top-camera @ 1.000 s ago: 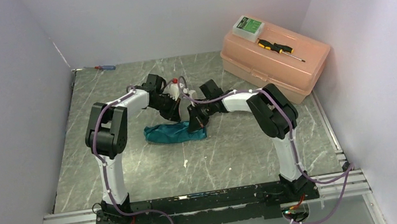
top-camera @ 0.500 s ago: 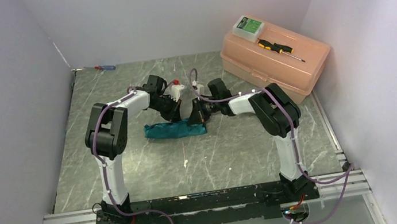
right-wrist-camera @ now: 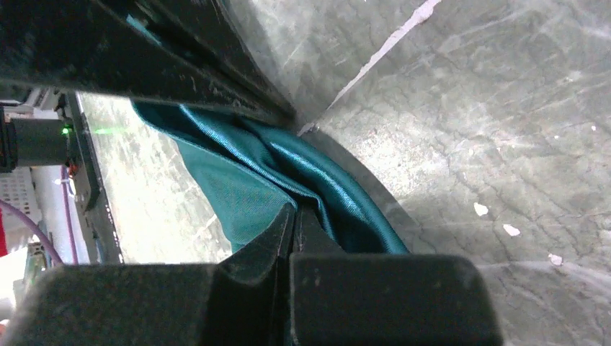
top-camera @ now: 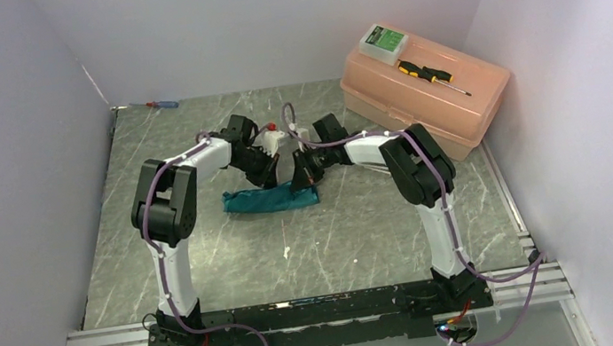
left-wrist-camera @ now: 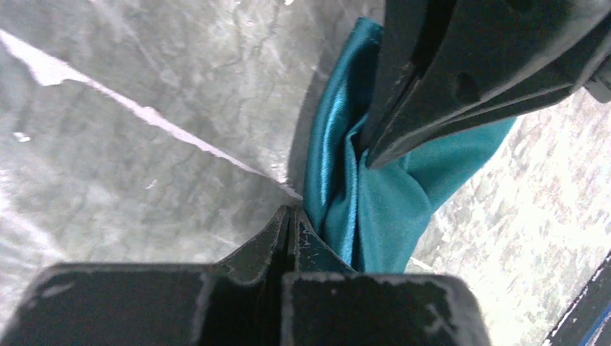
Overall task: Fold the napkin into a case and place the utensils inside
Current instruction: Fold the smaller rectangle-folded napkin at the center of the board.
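The teal napkin (top-camera: 266, 200) lies mid-table as a narrow, bunched oblong strip. Both grippers meet at its far edge, tips close together. My left gripper (top-camera: 272, 177) is shut, and the cloth's edge (left-wrist-camera: 382, 209) runs right up to its tips (left-wrist-camera: 290, 210). My right gripper (top-camera: 300, 181) is shut near the strip's right end. Shiny folds (right-wrist-camera: 245, 173) gather around its tips (right-wrist-camera: 292, 207), and the cloth between the two grippers is lifted a little off the table. Utensils show partly under my right arm.
A peach toolbox (top-camera: 422, 91) stands at the back right, carrying a yellow-and-black screwdriver (top-camera: 426, 74) and a small green-and-white box (top-camera: 382, 40). A red-and-blue screwdriver (top-camera: 161, 104) lies in the far left corner. Walls close in three sides.
My right gripper has moved from the napkin's near right end toward the far edge, drawing that end along. The strip is now narrower. The left gripper has barely moved.
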Action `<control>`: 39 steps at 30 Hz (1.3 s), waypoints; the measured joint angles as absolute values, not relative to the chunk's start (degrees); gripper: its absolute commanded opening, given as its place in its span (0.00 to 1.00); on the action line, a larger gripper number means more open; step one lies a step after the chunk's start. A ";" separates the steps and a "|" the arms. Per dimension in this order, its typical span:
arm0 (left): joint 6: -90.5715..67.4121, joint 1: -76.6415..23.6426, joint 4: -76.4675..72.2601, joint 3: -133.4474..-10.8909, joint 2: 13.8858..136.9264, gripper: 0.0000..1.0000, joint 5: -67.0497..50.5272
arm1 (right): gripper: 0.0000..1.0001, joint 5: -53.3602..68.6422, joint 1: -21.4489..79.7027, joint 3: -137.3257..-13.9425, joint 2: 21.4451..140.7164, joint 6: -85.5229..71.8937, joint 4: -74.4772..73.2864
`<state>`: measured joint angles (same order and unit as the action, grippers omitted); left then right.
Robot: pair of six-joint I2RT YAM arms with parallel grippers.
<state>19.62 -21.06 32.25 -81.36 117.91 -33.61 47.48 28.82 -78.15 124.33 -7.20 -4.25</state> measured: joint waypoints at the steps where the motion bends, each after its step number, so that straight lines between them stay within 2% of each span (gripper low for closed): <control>1: 19.77 -21.02 32.53 -81.84 117.91 0.03 -32.88 | 0.00 47.72 28.67 -78.11 124.62 -7.09 -5.19; 13: 18.31 -17.21 37.85 -85.54 111.02 0.07 -31.27 | 0.00 48.03 29.10 -75.61 123.42 -6.57 -4.49; 20: 22.37 -16.43 44.10 -83.46 103.44 0.05 -38.85 | 0.00 47.51 29.52 -74.91 122.87 -6.39 -4.25; 26: 31.35 -18.94 50.04 -78.35 103.11 0.03 -43.51 | 0.00 47.46 29.52 -74.85 122.78 -6.37 -4.21; 39: 32.73 -17.87 42.00 -73.69 107.55 0.03 -33.10 | 0.00 46.61 30.13 -72.49 121.05 -5.74 -3.42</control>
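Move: The napkin's middle is about 3 cm back of my left hand and 1 cm to its left, roughly 1 cm lower; its left end lies some 11 cm to the left and 2 cm back. The right fingertips stand about 5 cm to the left hand's right and 2 cm back. From my right hand, the napkin's middle is some 6 cm left and 1 cm back, about 1 cm below. I lift my left hand off the napkin's far rim, first slightly forward and left, up about 10 cm, then swing it back over the napkin and down, finishing forward-left onto the rim, some 5 cm left of and 5 cm nearer than its start, fingers almost shut. Meanwhile my right fingers keep their hold at the flap's edge and draw it back 2 to 3 cm. ##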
